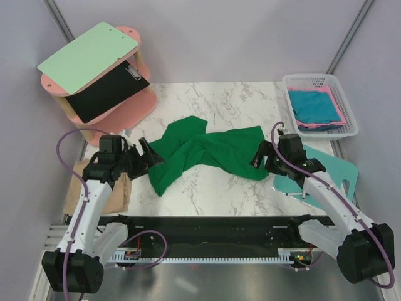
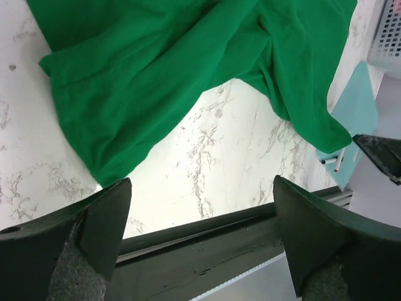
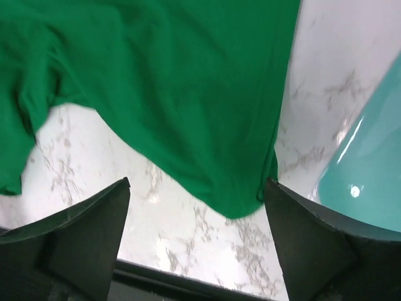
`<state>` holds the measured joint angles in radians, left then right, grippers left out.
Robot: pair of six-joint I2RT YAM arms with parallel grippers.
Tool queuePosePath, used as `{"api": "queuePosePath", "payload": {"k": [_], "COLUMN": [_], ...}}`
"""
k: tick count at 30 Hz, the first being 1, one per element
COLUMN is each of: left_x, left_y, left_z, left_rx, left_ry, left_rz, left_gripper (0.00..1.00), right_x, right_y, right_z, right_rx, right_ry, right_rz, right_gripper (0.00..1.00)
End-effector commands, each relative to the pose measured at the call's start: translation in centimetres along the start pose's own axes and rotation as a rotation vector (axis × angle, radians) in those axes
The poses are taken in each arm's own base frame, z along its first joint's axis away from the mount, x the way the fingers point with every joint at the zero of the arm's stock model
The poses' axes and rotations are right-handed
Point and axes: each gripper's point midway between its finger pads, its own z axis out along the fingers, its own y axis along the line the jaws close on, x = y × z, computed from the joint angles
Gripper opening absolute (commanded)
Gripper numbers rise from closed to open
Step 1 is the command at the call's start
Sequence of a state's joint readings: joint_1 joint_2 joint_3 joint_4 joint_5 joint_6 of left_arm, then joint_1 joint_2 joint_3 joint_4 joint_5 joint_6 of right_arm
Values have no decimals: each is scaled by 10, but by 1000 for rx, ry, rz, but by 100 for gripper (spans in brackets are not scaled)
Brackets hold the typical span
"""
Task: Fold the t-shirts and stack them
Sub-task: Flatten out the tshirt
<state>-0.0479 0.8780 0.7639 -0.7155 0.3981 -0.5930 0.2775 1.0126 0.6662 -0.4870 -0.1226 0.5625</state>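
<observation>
A dark green t-shirt [image 1: 200,153] lies crumpled and spread across the middle of the marble table [image 1: 219,103]. My left gripper [image 1: 149,157] hangs open just off its left end, holding nothing. In the left wrist view the green cloth [image 2: 156,81] lies beyond the open gripper [image 2: 200,219]. My right gripper [image 1: 260,157] is open at the shirt's right end. In the right wrist view the hem [image 3: 175,94] lies beyond that empty gripper [image 3: 197,232]. A teal-blue shirt [image 1: 313,103] lies on a pink one [image 1: 337,108] in the white basket [image 1: 311,78]. A tan shirt [image 1: 119,191] sits under the left arm.
A pink three-tier stand [image 1: 135,110] at the back left carries a pale green clipboard [image 1: 88,56] and a black one [image 1: 106,94]. A mint-teal board [image 1: 332,172] lies under the right arm. A black rail [image 1: 213,229] runs along the near edge.
</observation>
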Motion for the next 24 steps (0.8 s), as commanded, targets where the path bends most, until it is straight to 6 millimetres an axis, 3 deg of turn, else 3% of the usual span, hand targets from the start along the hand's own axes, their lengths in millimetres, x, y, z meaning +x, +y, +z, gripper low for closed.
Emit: {"api": "queuePosePath", "payload": {"k": [1, 2, 3, 4, 5, 6, 7, 8, 10, 11, 12, 13, 15, 17, 20, 24], "left_x": [-33, -39, -49, -58, -65, -76, -86, -92, -110, -115, -126, -128, -138, -136, -138, -136], "left_y": [-17, -19, -23, -28, -31, -36, -41, -42, -48, -48, -57, -51, -58, -52, -52, -49], "left_z": [-4, -3, 2, 4, 6, 12, 16, 20, 35, 41, 43, 62, 76, 101, 122, 136], "left_rx": [8, 10, 14, 24, 27, 31, 39, 36, 31, 13, 18, -6, -20, -48, -66, -77], "left_ry": [-62, -69, -72, -89, -93, -91, -107, -105, -106, -108, -125, -91, -83, -34, -7, 14], "left_rz": [67, 87, 95, 110, 129, 137, 153, 164, 179, 196, 212, 213, 236, 236, 241, 244], "left_gripper": [100, 100, 100, 100, 100, 100, 100, 100, 100, 100, 100, 100, 100, 99, 98, 98], "right_x": [-71, -81, -88, -104, -102, -109, -126, -120, -136, -131, -134, -141, -141, -145, -152, -165], "right_y": [10, 12, 4, 12, 4, 3, 9, 1, 3, -5, -9, -9, -25, -36, -45, -48], "right_z": [5, 11, 29, 33, 55, 63, 68, 88, 102, 116, 122, 125, 136, 140, 144, 156], "right_rx": [63, 67, 121, 120, 161, 175, 180, 212, 227, 250, 260, 261, 303, 334, 343, 347], "right_ry": [-188, -206, -197, -217, -169, -168, -193, -147, -160, -130, -131, -141, -131, -143, -166, -204], "right_rz": [-88, -94, -95, -103, -111, -118, -119, -130, -132, -133, -128, -122, -89, -64, -32, -26], "right_gripper": [94, 94, 94, 94, 94, 94, 95, 94, 94, 95, 94, 94, 94, 94, 93, 93]}}
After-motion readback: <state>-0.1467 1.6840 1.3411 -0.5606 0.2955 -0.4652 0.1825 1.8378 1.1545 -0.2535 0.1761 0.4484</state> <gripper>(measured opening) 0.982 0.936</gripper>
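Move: Both open hands are above the near part of the shirt. From the left hand, the far-left panel lies about 18 cm ahead, 10 cm to the right and 15 cm below; its near-left tip is some 8 cm back and 4 cm right. The far-right corner is roughly 20 cm ahead of the right hand, 2 cm left and 10 cm down, its near-right corner about 4 cm back and 1 cm left, and the basket 25 cm ahead and 21 cm right. The right hand, fingers still wide open, reaches forward about 18 cm towards the shirt's far-right corner, rising slightly, then sinking to 7 cm below its start and easing 5 cm to the right late on, its left side rolling down nearly 20 degrees. The left hand goes forward about as far towards the far-left panel, also open, rising some 3 cm before it comes back down and drifts a little right, ending still well above the cloth. ##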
